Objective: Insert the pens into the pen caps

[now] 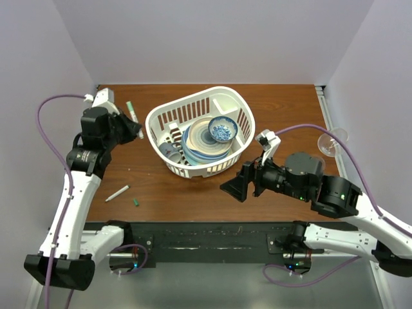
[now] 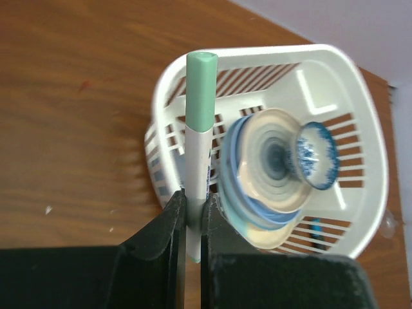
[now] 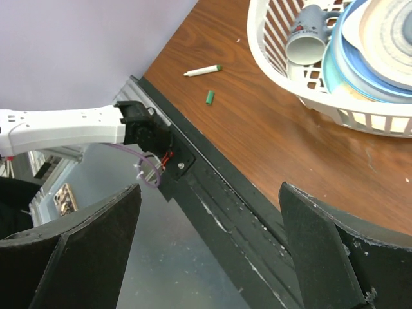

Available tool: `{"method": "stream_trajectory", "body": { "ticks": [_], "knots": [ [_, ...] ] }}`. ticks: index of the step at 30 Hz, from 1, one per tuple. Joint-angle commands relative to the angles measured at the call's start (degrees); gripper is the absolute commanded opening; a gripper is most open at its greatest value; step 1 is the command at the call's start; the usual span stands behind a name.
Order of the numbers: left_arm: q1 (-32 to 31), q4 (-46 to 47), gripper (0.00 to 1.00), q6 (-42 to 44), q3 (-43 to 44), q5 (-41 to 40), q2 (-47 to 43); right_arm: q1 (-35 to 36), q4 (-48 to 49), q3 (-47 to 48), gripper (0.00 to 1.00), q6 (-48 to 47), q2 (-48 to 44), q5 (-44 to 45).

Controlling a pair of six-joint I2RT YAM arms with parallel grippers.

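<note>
My left gripper [image 1: 136,131] is shut on a white pen [image 2: 197,161] near its lower end. The pen stands up from the fingers and a long pale green cap [image 2: 201,90] sits on its far end. In the top view this pen [image 1: 133,114] points toward the back of the table, left of the white basket [image 1: 154,116]. A second white pen [image 1: 117,193] with a green tip lies on the wood near the front left, and a small loose green cap [image 1: 136,201] lies just right of it. Both show in the right wrist view, the pen [image 3: 203,70] and the cap [image 3: 209,97]. My right gripper [image 1: 239,185] stands open and empty over the table's front edge.
The basket [image 2: 360,84] holds stacked plates [image 1: 203,141], a blue patterned bowl [image 1: 223,131] and a mug [image 3: 306,38]. A clear wine glass [image 1: 331,143] lies at the table's right edge. The black mounting rail [image 3: 212,187] runs along the front edge below my right gripper [image 3: 211,193].
</note>
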Motion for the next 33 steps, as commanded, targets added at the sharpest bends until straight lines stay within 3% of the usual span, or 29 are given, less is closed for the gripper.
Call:
{"method": "stream_trajectory", "body": {
  "ticks": [1, 11, 16, 20, 21, 23, 24, 28, 33],
  "knots": [
    [5.52, -4.12, 0.00, -5.00, -6.30, -3.38, -0.64, -0.03, -2.09, -0.61, 0.93, -1.72, -2.97, 2.41],
    [6.76, 3.00, 0.00, -12.74, -26.34, 1.54, -1.51, 0.06, -1.92, -4.21, 0.93, -0.58, -5.88, 2.58],
    [6.41, 0.98, 0.00, -6.80, -21.98, 0.93, -5.80, 0.06, -3.23, -3.60, 0.92, -0.67, -5.97, 4.07],
    [4.84, 5.01, 0.00, -1.93, -14.24, 13.91, -10.56, -0.03, 0.70, 0.16, 0.86, -2.68, -2.02, 2.67],
    [4.13, 8.07, 0.00, -2.19, -14.06, 20.64, -10.83, -0.03, 1.85, 1.31, 0.80, -3.38, 0.51, 1.88],
    [0.90, 12.82, 0.00, -6.13, -16.32, 26.22, -12.49, -0.03, 5.97, 4.29, 0.75, -3.74, 3.69, 1.44],
    [-0.78, 20.41, 0.00, -8.24, -17.91, 30.68, -13.28, 0.06, 7.65, 5.01, 0.68, -3.48, 5.01, 1.44],
    [-10.01, 34.88, 0.00, -15.28, -23.10, 34.41, -14.35, 0.06, 17.06, 7.47, 0.64, -2.51, 14.13, 0.91],
    [-14.77, 40.35, 0.00, -17.31, -24.25, 37.93, -13.55, 0.06, 26.02, 10.55, 0.61, -1.37, 21.36, -0.06]
  ]
}}
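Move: From the left hand, still gripping the mint-and-white pen, the mug in the basket's near-left corner lies some 9 cm right, 8 cm back and 25 cm below; the basket's middle is about 20 cm right, 2 cm ahead, 22 cm down. From the open right hand, the pen is roughly 36 cm left, 22 cm ahead and near its own height; the basket's middle is 14 cm left, 20 cm ahead, 26 cm down. Dipping about 20 cm with the fingers tipping down some 30 degrees, the left hand carries the pen down and slightly back, then lifts it again and swings right and back over the basket's near-left part, turning clockwise about 40 degrees. The right hand drifts slightly right and down, then heads left some 11 cm, also forward and up, towards the pen while its fingers close by about a third. ##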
